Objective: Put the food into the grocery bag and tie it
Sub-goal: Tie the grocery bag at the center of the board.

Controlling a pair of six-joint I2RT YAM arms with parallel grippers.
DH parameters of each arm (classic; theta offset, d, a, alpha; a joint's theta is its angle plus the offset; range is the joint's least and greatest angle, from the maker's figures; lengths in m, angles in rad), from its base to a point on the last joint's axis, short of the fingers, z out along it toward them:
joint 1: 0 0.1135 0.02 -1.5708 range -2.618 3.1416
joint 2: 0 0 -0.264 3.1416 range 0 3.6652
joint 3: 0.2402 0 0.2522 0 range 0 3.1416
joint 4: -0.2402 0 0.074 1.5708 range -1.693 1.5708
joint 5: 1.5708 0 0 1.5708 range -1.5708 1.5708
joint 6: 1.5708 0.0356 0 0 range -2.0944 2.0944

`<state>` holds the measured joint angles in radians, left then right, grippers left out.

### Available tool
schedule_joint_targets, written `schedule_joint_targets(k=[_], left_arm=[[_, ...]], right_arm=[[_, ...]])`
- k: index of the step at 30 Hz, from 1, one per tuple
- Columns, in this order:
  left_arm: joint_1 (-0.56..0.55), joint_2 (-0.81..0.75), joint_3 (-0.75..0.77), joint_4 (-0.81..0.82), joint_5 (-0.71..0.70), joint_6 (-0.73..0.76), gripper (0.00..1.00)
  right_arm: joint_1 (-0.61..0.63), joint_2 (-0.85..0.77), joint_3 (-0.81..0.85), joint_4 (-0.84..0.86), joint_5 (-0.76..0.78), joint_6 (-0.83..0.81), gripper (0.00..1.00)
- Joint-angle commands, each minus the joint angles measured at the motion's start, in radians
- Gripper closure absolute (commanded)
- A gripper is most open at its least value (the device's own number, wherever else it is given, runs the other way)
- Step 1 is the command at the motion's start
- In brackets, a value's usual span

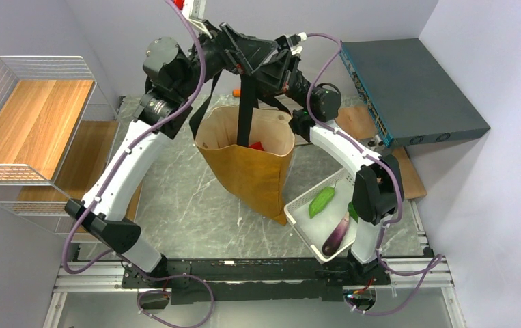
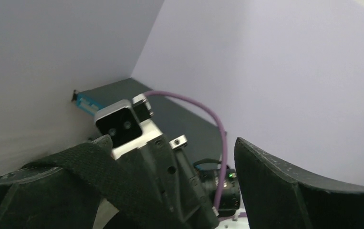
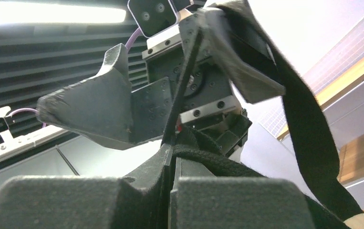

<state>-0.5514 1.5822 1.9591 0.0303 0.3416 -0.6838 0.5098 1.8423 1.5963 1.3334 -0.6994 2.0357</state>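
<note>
The mustard grocery bag (image 1: pixel 250 171) hangs upright over the table by its black straps (image 1: pixel 245 109), mouth open, cream lining showing. A red food item (image 1: pixel 256 145) lies inside. My right gripper (image 1: pixel 263 74) (image 3: pixel 170 152) is above the bag, shut on a strap (image 3: pixel 308 124). My left gripper (image 1: pixel 242 51) (image 2: pixel 170 143) faces it with jaws wide open. A strap (image 2: pixel 89 167) lies draped over the left finger. A purple eggplant (image 1: pixel 336 236) and a green vegetable (image 1: pixel 321 201) lie in a white tray (image 1: pixel 298 225).
A wire shelf with wooden boards (image 1: pixel 32 123) stands at the left. A dark flat box (image 1: pixel 411 89) sits at the back right. A small orange item (image 1: pixel 235 92) lies behind the bag. The tray rests against the bag's lower right side.
</note>
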Motion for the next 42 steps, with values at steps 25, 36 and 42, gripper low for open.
schedule_joint_targets(k=[25, 36, 42], left_arm=[[0.132, -0.214, -0.106, -0.175, 0.108, 0.031, 0.24], [0.131, -0.221, -0.141, 0.039, 0.127, -0.074, 0.36], [0.128, -0.246, -0.257, 0.099, 0.197, -0.082, 0.37]], right_arm=[[-0.014, -0.014, 0.062, 0.194, 0.093, 0.080, 1.00], [-0.071, -0.096, 0.036, -0.255, -0.255, -0.239, 1.00], [-0.074, -0.143, 0.112, -0.392, -0.206, -0.317, 1.00]])
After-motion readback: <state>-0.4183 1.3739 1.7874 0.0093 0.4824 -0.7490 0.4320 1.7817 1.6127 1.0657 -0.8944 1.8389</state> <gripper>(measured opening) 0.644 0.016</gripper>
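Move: The left hand is wide open above the bag, one grocery-bag handle strap already draped over its forward finger, about 3 cm to its left and 3 cm below the hand point. The bag's mouth is centred about 5 cm back, 3 cm left and 25 cm below; the red pack inside lies some 7 cm back, 1 cm left and 33 cm below. From the right hand, which already pinches the other strap, the mouth is level fore and aft, 2 cm left and 20 cm below. The left hand draws away from the right gripper with the strap still hooked over its finger, going about 6 cm left and then some 4 cm back, dipping 3 cm early on and recovering its height, while its wide-open fingers close by roughly a third without shutting. The right hand keeps its pinch on the other strap and stays nearly still until late, then sinks about 2 cm, eases slightly forward and tips its left-pointing fingers down by some 15 degrees. ##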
